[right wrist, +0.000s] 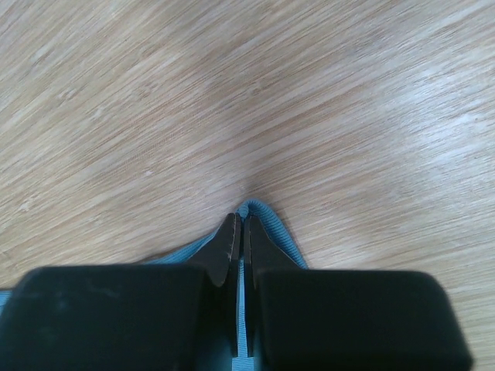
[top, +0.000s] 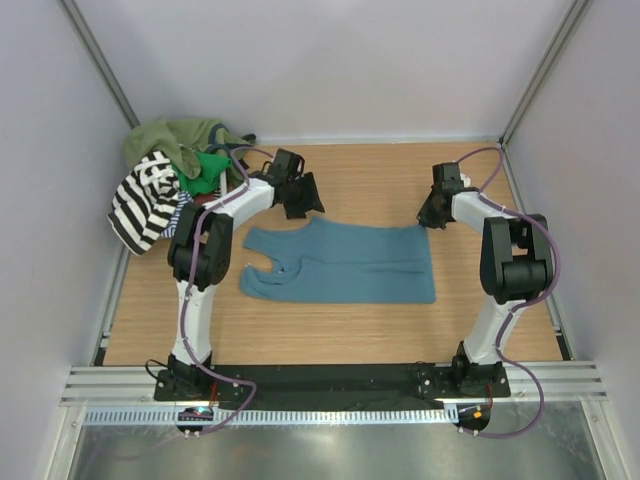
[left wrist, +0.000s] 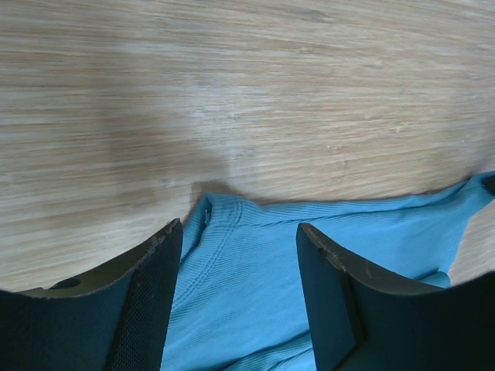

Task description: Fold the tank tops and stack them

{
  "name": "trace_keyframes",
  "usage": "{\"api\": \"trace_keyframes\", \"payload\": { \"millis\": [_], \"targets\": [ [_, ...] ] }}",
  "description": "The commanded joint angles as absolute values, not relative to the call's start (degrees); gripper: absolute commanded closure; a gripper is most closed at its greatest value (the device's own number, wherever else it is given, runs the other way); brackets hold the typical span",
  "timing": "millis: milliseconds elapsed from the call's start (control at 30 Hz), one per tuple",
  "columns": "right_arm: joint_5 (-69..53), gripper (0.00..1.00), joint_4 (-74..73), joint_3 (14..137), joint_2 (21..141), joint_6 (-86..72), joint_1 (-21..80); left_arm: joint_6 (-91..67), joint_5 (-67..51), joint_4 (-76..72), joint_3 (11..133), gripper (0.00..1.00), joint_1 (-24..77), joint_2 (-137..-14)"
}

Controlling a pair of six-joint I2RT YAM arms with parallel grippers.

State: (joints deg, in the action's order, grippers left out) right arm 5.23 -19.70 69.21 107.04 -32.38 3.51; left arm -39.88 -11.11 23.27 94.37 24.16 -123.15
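A teal-blue tank top lies flat in the middle of the wooden table. My left gripper hovers at its far left edge. In the left wrist view this gripper is open, with its fingers straddling a hemmed corner of the teal cloth. My right gripper is at the top's far right corner. In the right wrist view it is shut on the teal hem. A black-and-white striped tank top lies in the heap at the back left.
The back-left heap also holds an olive top, a green one and a thin navy-striped one. Grey walls enclose the table on three sides. Both arm bases stand on the black rail at the near edge.
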Motion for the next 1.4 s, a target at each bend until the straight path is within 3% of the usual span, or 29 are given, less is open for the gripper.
{"api": "trace_keyframes", "payload": {
  "millis": [0,267,433,467,500,567,933,1367],
  "targets": [
    [5.89,0.99,-18.46,70.49,106.26,-31.99,3.34,-38.23,-10.73,25.92,97.99,0.42,24.78,-125.24],
    [5.63,0.99,-18.20,70.40,105.91,-32.08,3.25,-36.83,-6.77,29.88,100.80,0.55,26.37,-127.44],
    [5.45,0.99,-18.37,70.40,105.56,-31.99,3.34,-36.39,-5.89,30.94,102.13,0.69,26.98,-128.93],
    [5.45,0.99,-18.46,70.40,105.38,-31.99,3.34,-36.47,-5.71,30.85,102.13,0.74,26.98,-128.94],
    [5.45,0.99,-18.46,70.57,105.29,-31.91,3.34,-36.39,-5.45,30.76,102.22,0.88,26.98,-128.94],
    [5.45,0.99,-18.81,70.84,105.03,-31.73,3.34,-35.77,-4.14,30.67,102.39,0.99,27.07,-128.33],
    [3.61,0.99,-20.39,69.79,99.68,-31.02,3.43,-32.78,2.46,28.13,95.46,1.00,27.86,-118.31],
    [0.79,0.99,-19.86,59.34,87.99,-30.85,3.43,-32.34,8.34,25.22,83.25,1.00,31.55,-107.15]
  ]
}}
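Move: The spot on the tank top's far edge that I want with my open left hand lies about 3 cm below it, 1 cm back and 1 cm to the right. The far strap is roughly 15 cm left and 5 cm back, the curled near strap 12 cm left and 17 cm back. My right hand already holds the far edge's right corner; that left-hand spot is some 28 cm left and 1 cm ahead of it, the near right corner 19 cm back and 2 cm right. I sink my left hand about 3 cm onto the tank top's far edge, easing slightly back, and close its fingers to pinch the cloth while my right hand stays put with its corner. Then I raise both hands together some 5 cm and draw them back towards the near edge, the left rolling about 15 degrees, its left side up, and edging left; both keep their pinch. ##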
